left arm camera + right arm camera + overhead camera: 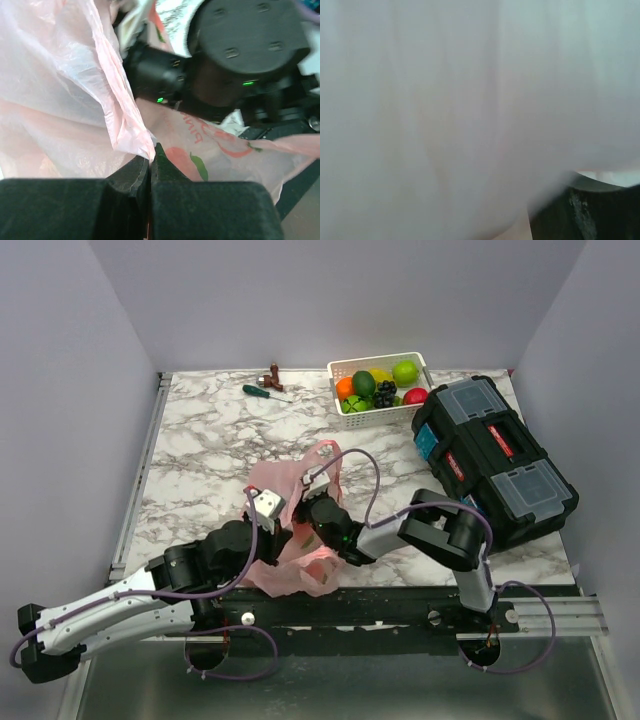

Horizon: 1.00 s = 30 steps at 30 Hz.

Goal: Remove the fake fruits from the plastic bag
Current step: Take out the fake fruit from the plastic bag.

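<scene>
The pink plastic bag lies crumpled at the table's near edge, between my two grippers. My left gripper is shut on a fold of the bag's edge, which shows in the left wrist view between closed jaws. My right gripper is pushed into the bag's mouth, its fingertips hidden by the film. The right wrist view shows only pale bag film and one dark finger. The fake fruits sit in a white basket at the back: orange, lemon, green apple, red apple, grapes.
A black toolbox stands at the right, close to my right arm. A green-handled screwdriver and a small brown object lie at the back. The bag carries a red fruit print.
</scene>
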Available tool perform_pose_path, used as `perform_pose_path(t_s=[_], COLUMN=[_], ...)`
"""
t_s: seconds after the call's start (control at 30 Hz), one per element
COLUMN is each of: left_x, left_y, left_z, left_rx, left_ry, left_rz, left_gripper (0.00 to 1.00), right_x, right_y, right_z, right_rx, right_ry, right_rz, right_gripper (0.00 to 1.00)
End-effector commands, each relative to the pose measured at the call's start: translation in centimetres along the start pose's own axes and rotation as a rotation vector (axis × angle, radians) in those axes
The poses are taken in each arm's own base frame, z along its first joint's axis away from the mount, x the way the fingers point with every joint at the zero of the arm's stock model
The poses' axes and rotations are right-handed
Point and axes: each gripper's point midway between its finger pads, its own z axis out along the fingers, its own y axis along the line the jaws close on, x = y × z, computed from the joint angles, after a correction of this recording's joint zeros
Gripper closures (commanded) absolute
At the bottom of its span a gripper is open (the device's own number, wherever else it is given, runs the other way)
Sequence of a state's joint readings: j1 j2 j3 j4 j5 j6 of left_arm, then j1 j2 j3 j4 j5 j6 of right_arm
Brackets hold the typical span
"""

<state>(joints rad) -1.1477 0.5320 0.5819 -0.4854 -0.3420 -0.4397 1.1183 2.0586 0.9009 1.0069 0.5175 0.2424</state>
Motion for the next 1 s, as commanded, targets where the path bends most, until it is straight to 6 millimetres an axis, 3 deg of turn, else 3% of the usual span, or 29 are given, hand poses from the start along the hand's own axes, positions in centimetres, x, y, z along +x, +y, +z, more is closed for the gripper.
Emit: perform_pose_path(t_s=[0.0,0.4,0.6,0.73,0.97], left_x=[-0.3,-2.1,-2.0,-1.9,-1.6], left_y=[2.4,3.4,3.0,2.9,3.3], left_z=[-0.2,0.5,1.1,1.3,1.4], left_rx=[-0.147,-0.234,-0.209,-0.2,-0.21], left_ry=[-0.024,-0.084,-0.098,-0.105,-0.106], left_rz=[-0.045,-0.032,-0.007,-0.003,0.024], left_gripper=[1.0,1.0,1.0,1.0,1.0], right_x=[-2.4,-2.8,-5.7,-8.6,-12.9], right_y=[0.0,1.5,2.5,0.6,-5.9], right_z=[-2.1,-8.3,-11.6,-13.2,-15.5], right_rx=[-0.022,-0.201,-0.269,-0.192,0.103], right_ry=[-0.009,0.185,0.221,0.182,0.121], right_rz=[0.006,0.082,0.194,0.226,0.134], right_gripper=[0.74,0.82,0.82,0.83,0.88])
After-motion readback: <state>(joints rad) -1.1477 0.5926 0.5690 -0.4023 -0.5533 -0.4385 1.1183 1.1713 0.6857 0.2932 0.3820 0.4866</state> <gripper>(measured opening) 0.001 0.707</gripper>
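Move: The pomegranate is already between the right fingers, down inside the pink plastic bag, whose middle lies about 4 cm back and 2 cm left of that hand. The white basket it is bound for stands some 45 cm ahead and 21 cm to the right, slightly lower; the black toolbox sits about 18 cm ahead and 48 cm right. From the left hand, the basket is roughly 60 cm ahead, 26 cm right and 14 cm lower. The pomegranate, kept in the right fingers' grip, is drawn out of the bag: up about 14 cm while going back and to the right, the backing ending as the hand swings right and climbs faster, tipping down about 10 degrees. The left fingers keep the bag's edge pinched, easing some 3 cm forward and turning slightly counter-clockwise. ##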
